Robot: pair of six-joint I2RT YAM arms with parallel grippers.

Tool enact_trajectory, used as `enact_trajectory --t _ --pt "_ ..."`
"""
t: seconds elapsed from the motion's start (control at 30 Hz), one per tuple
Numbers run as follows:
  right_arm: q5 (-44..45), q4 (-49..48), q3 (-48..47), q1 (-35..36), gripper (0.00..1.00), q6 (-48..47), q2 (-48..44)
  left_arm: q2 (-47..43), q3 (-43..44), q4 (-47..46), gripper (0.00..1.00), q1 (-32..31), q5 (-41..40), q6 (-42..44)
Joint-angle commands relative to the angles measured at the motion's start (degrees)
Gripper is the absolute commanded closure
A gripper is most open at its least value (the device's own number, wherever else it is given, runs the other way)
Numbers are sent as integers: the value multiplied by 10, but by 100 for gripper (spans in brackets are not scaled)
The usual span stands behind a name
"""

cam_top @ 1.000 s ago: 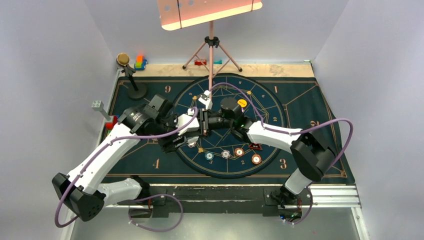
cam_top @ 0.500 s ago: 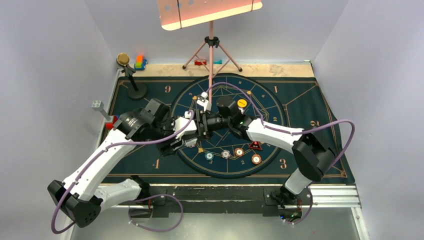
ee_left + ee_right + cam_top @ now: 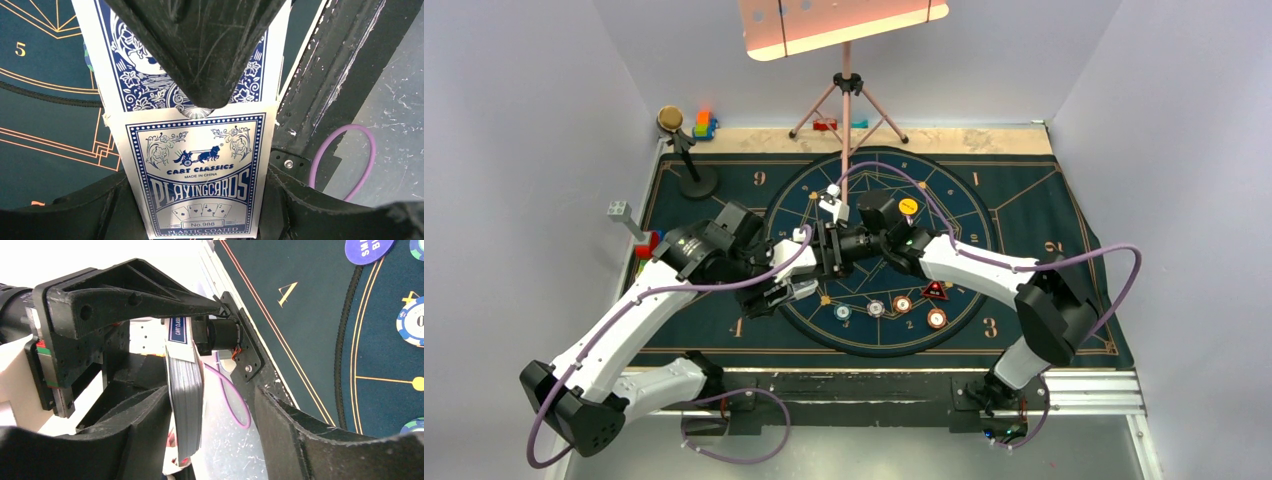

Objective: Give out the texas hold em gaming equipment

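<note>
My left gripper (image 3: 195, 200) is shut on a blue-and-white pack of playing cards (image 3: 195, 170), held upright above the mat. In the top view both grippers meet left of the mat's centre, the left gripper (image 3: 802, 268) facing the right gripper (image 3: 828, 248). My right gripper (image 3: 210, 425) stands open astride the pack's edge (image 3: 185, 390), which lies close to its left finger with a gap to the right one. A teal chip (image 3: 843, 313), a white chip (image 3: 876, 308) and two orange chips (image 3: 903, 304) lie in a row. A triangular marker (image 3: 935, 292) and a yellow disc (image 3: 908, 206) are nearby.
The dark mat (image 3: 1044, 220) covers most of the table. A pink tripod (image 3: 847, 90) stands at the back, a black stand (image 3: 686, 150) and toy blocks (image 3: 703, 125) at the back left. A grey block (image 3: 617, 210) and a red one (image 3: 646, 243) sit at the left edge.
The right gripper's jaws have opened around the pack. Both arms have shifted slightly, the left wrist drawing a little down.
</note>
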State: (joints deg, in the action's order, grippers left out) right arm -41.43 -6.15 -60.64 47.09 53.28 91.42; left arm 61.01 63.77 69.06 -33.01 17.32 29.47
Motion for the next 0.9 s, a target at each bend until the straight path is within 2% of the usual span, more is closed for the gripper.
enact_trajectory --t 0.0,0.27,0.73,0.87 --pt "12 25 -21 -13 40 -26 -27 -20 1 -2 100 4 23 -10" --pt "17 55 -31 -23 56 -44 -42 -25 -10 -10 100 4 31 -12" --pt "53 170 -78 -40 61 -107 -68 -40 -26 -12 100 4 35 -12" --pt "54 174 -81 -42 69 -108 -73 -44 -30 -14 100 3 32 -12"
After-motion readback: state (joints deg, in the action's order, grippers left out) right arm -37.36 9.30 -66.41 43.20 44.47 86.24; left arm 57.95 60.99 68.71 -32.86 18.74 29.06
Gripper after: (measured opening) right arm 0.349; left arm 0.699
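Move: The cards sticking out of the playing-card box held in the left hand already lie between the right hand's open fingers, about 1 cm left and 1 cm back of their midpoint, at its height. From that hand, on the table some 15 cm lower, the blue-and-white chip is 6 cm ahead and 5 cm left, the green chip 1 cm ahead and 4 cm right. From the left hand, the protruding cards are about 7 cm right, 3 cm ahead and 3 cm higher. The right fingers close on a protruding card and draw it about 5 cm right, forward and up, off the deck. ##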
